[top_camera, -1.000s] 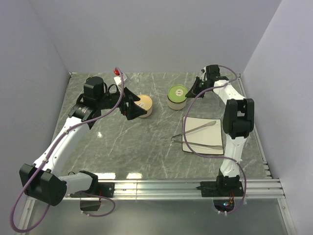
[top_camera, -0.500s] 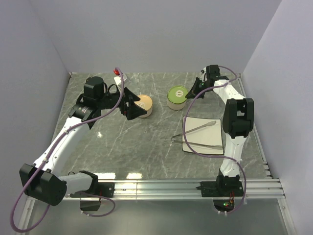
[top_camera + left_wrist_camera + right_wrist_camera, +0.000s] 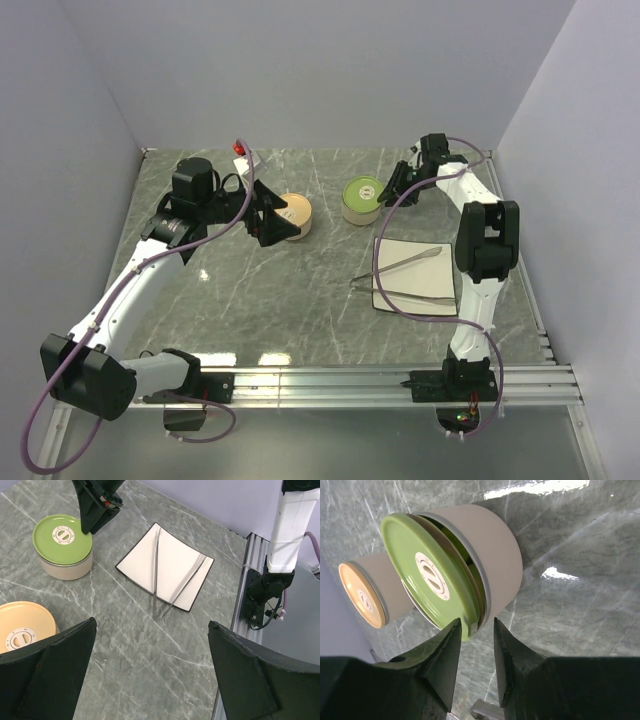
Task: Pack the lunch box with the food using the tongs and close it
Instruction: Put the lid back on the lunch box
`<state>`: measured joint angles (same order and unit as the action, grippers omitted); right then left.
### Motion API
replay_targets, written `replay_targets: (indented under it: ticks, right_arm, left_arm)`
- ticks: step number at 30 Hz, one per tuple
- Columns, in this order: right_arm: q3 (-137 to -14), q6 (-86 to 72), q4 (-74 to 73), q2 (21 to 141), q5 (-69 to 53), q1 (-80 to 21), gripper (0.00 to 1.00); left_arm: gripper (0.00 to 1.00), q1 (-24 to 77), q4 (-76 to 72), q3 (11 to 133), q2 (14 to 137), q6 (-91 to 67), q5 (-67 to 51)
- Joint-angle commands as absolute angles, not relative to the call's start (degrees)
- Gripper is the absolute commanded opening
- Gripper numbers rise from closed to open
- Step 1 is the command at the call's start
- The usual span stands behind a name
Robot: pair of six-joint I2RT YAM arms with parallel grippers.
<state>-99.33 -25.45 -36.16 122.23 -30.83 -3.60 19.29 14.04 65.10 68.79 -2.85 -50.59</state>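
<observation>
The lunch box is two round beige tins. One has a green lid (image 3: 362,190) (image 3: 62,535) that sits slightly ajar on its tin (image 3: 495,555). The other has an orange lid (image 3: 294,212) (image 3: 22,630) (image 3: 362,600). My right gripper (image 3: 392,183) (image 3: 476,622) is open at the green lid's edge, whose rim lies in the gap between the fingertips. My left gripper (image 3: 272,215) (image 3: 151,625) is wide open beside the orange tin, holding nothing. The silver tongs (image 3: 405,265) (image 3: 156,560) lie in a V on a white square plate (image 3: 420,282) (image 3: 177,555). No food shows.
A small red-and-white thing (image 3: 238,149) sits at the back edge behind the left arm, too small to identify. Walls close in the table on the left, back and right. An aluminium rail (image 3: 350,380) (image 3: 250,565) with the arm bases runs along the near edge.
The right gripper's jaws have parted at the green lid's edge. Both arms have stayed almost still, and the tins and tongs have not moved.
</observation>
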Motion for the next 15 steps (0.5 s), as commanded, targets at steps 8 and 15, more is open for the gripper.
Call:
replay_targets:
  ticks: [8, 15]
  right_arm:
    - [-99.67, -21.45, -31.65, 112.59, -23.38, -3.6, 0.43]
    - [-105.72, -10.66, -32.95, 114.6, -21.98, -5.35, 0.43]
  left_arm:
    - [0.99, 19.16, 12.22, 64.95, 67.85, -3.52, -52.21]
    - [0.99, 19.16, 12.74, 65.3, 68.11, -2.55, -51.94]
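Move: The right hand has its part-open fingers at the near-right rim of the green lid on the lunch box; the lid's middle is about 6 cm to its left and 2 cm ahead, nearly level with it. The orange-lidded box stands about 26 cm left and 2 cm back, some 4 cm lower. The white mat lies 16 cm back, 6 cm right, 8 cm down. From the left hand the green lid is about 23 cm ahead, 20 cm right and 22 cm below. Upwards, quickening after a slow start, the right hand lifts about 6.5 cm clear of the green lid's rim, easing roughly 2 cm forward and 2 cm to the right as it goes. The fingers stay part-open, and the wrist tips up some 15 to 20 degrees so that they point less steeply down. ##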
